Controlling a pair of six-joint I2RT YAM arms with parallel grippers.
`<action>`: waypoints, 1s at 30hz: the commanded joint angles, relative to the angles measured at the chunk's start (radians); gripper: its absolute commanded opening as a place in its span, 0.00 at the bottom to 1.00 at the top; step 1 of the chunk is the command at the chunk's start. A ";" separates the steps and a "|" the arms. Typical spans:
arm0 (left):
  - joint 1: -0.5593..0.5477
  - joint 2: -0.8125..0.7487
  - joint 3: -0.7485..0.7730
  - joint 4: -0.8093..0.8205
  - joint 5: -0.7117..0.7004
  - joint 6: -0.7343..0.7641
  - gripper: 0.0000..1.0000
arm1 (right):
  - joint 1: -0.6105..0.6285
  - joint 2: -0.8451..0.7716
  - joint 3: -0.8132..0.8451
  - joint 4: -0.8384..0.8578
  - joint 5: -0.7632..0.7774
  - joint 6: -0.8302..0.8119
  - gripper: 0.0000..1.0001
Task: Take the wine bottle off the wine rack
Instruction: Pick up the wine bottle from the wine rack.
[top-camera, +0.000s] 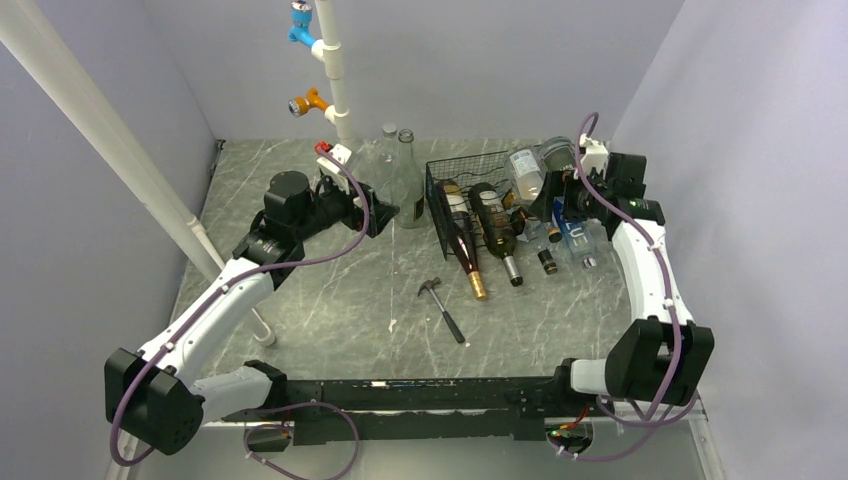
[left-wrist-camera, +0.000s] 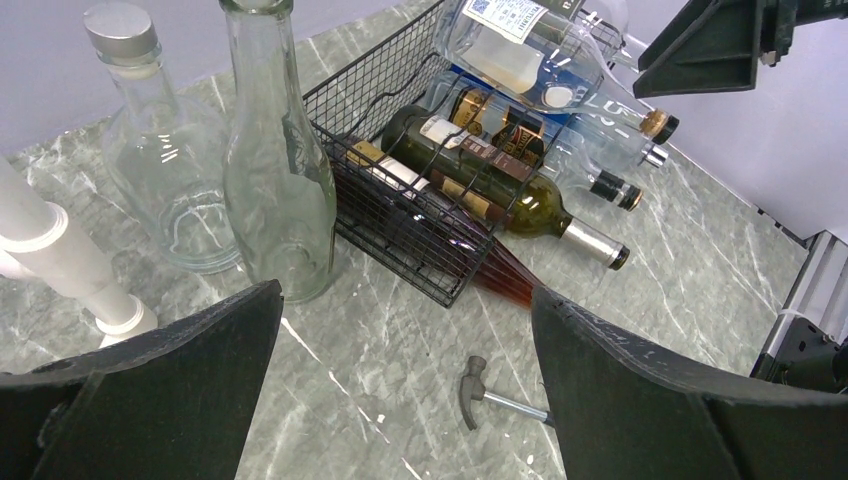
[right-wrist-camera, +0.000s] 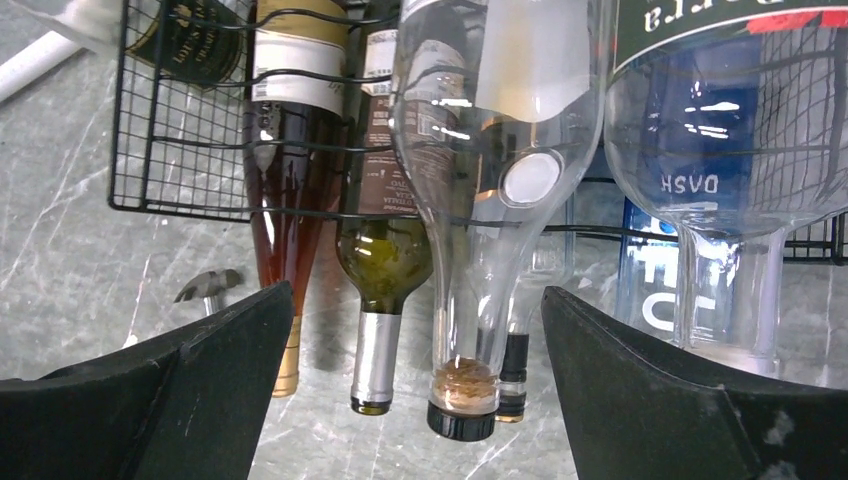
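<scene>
The black wire wine rack (top-camera: 468, 166) stands at the back middle of the table with several bottles lying in it, necks toward me. A reddish wine bottle (right-wrist-camera: 285, 200) with a gold cap and a dark green wine bottle (right-wrist-camera: 383, 260) with a silver foil neck lie in its lower tier. A clear corked bottle (right-wrist-camera: 465, 300) lies above them. My right gripper (right-wrist-camera: 415, 295) is open just in front of these necks and holds nothing. My left gripper (left-wrist-camera: 405, 292) is open left of the rack (left-wrist-camera: 400, 225), above the table, with nothing in it.
Two empty clear bottles (top-camera: 408, 180) (top-camera: 380, 165) stand upright just left of the rack, close to my left gripper (top-camera: 375, 205). A small hammer (top-camera: 442, 305) lies on the table in front of the rack. A white pipe (top-camera: 335, 70) rises at the back.
</scene>
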 joint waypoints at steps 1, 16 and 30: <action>0.003 -0.030 0.023 0.018 -0.002 -0.001 1.00 | -0.004 0.022 0.002 0.039 0.046 0.022 0.96; 0.003 -0.030 0.017 0.027 0.007 0.002 1.00 | -0.003 0.118 0.009 0.025 0.041 0.029 0.79; 0.003 -0.030 0.017 0.028 0.008 0.004 1.00 | 0.005 0.179 0.014 0.035 0.025 0.061 0.73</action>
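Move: Up on the rack's top layer, the wine bottle (clear, corked) has its middle about 7 cm ahead of the right hand, 2 cm left and 7 cm below, its neck pointing back under the hand. The dark-label bottle is some 8 cm to its right and 3 cm farther out; lower down, the green bottle lies about 11 cm left of the hand, level with it fore and aft. From the left hand the wine bottle is roughly 36 cm right, 9 cm ahead, 15 cm below. Sinking about 6 cm towards the neck of the clear corked bottle, the right hand eases only about a centimetre forward, while its wrist tips some 10 degrees further down. The fingers narrow from wide open to roughly three quarters, coming to either side of the neck without shutting on it. ##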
